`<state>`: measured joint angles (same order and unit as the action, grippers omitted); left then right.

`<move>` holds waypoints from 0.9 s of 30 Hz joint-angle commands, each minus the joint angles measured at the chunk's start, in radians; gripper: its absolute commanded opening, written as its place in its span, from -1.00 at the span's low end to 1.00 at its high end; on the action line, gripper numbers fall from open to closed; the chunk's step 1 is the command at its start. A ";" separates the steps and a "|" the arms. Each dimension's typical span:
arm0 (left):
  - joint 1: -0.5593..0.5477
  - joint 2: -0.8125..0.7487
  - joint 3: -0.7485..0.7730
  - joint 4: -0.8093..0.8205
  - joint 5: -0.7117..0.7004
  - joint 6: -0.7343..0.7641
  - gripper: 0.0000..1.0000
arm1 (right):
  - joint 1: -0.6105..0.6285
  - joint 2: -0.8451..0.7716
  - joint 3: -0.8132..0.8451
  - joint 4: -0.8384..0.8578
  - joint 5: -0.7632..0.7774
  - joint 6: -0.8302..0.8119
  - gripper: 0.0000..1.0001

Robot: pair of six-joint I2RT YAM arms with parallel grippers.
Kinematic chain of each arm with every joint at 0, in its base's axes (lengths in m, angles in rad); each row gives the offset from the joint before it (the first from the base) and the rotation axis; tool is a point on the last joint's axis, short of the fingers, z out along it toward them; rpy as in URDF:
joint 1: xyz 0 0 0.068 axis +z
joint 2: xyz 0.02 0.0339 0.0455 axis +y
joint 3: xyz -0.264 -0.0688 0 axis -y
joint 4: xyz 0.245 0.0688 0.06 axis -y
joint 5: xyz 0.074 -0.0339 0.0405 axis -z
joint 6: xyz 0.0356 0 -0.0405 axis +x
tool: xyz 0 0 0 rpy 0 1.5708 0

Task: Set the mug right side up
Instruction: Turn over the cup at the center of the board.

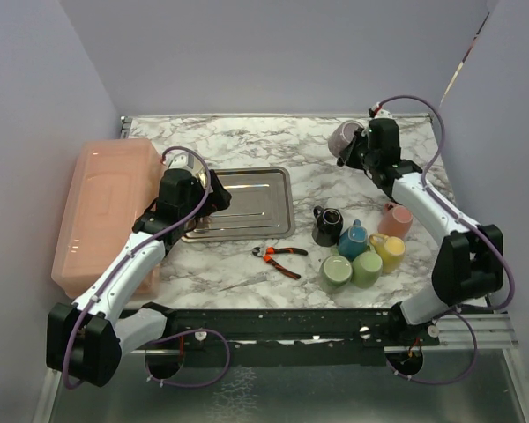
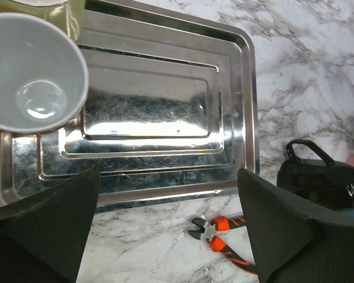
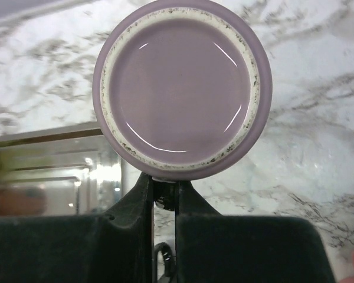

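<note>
A purple mug point(image 1: 342, 138) is at the back right of the marble table, tipped on its side. In the right wrist view its glazed base point(image 3: 183, 88) with a pale unglazed ring faces the camera. My right gripper point(image 3: 164, 186) is shut just under that base, the jaws pinching a narrow part of the mug that is mostly hidden between them. In the top view the right gripper point(image 1: 357, 148) sits right beside the mug. My left gripper point(image 2: 168, 230) hangs open over the left part of a steel tray point(image 2: 236, 118), holding nothing.
A pale mug point(image 2: 32, 71) stands upright at the tray's left end. Orange-handled pliers point(image 1: 280, 257) lie in front of the tray point(image 1: 247, 204). Black point(image 1: 327, 226), blue point(image 1: 353, 240), yellow point(image 1: 390, 251), pink point(image 1: 397, 220) and two green mugs point(image 1: 337, 270) cluster front right. A pink bin point(image 1: 106, 207) lines the left side.
</note>
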<state>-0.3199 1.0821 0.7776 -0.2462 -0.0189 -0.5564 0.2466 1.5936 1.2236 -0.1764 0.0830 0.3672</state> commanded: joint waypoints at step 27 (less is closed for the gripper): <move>-0.278 0.005 -0.024 1.027 0.370 -0.561 0.92 | 0.143 -0.562 -0.216 0.734 -0.697 0.439 -0.99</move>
<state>-0.5335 1.0519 0.7429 0.5678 0.4091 -1.0416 0.3656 1.0832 1.0191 0.3489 -0.5320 0.6903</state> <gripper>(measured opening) 0.972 0.085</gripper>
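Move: The right hand already holds the purple mug by its handle, the body about 4 cm ahead and 5 above the pinch. It is being taken towards the left gripper, some 33 cm to the left and 13 back; from the right hand the black mug lies about 11 back, 4 left and 12 lower. For the empty left hand the purple mug is roughly 16 cm ahead, 33 to the right and 5 up, the tray's middle 10 ahead, 3 right and 16 below, the terracotta mug 9 ahead, 10 left and 11 below. Keeping its pinch on the purple mug's handle, the right hand goes on lifting, about 24 cm up while drawing back some 16 and left 12 towards the space above the tray's right end, its fingers swinging from forward-and-down round to the left and slightly up. The left hand, wide open and empty, rises about 19 cm and goes some 15 to the right and a little back to meet the mug, turning roughly 60 degrees until its fingers face it, forward-right and slightly up, still without touching it. ##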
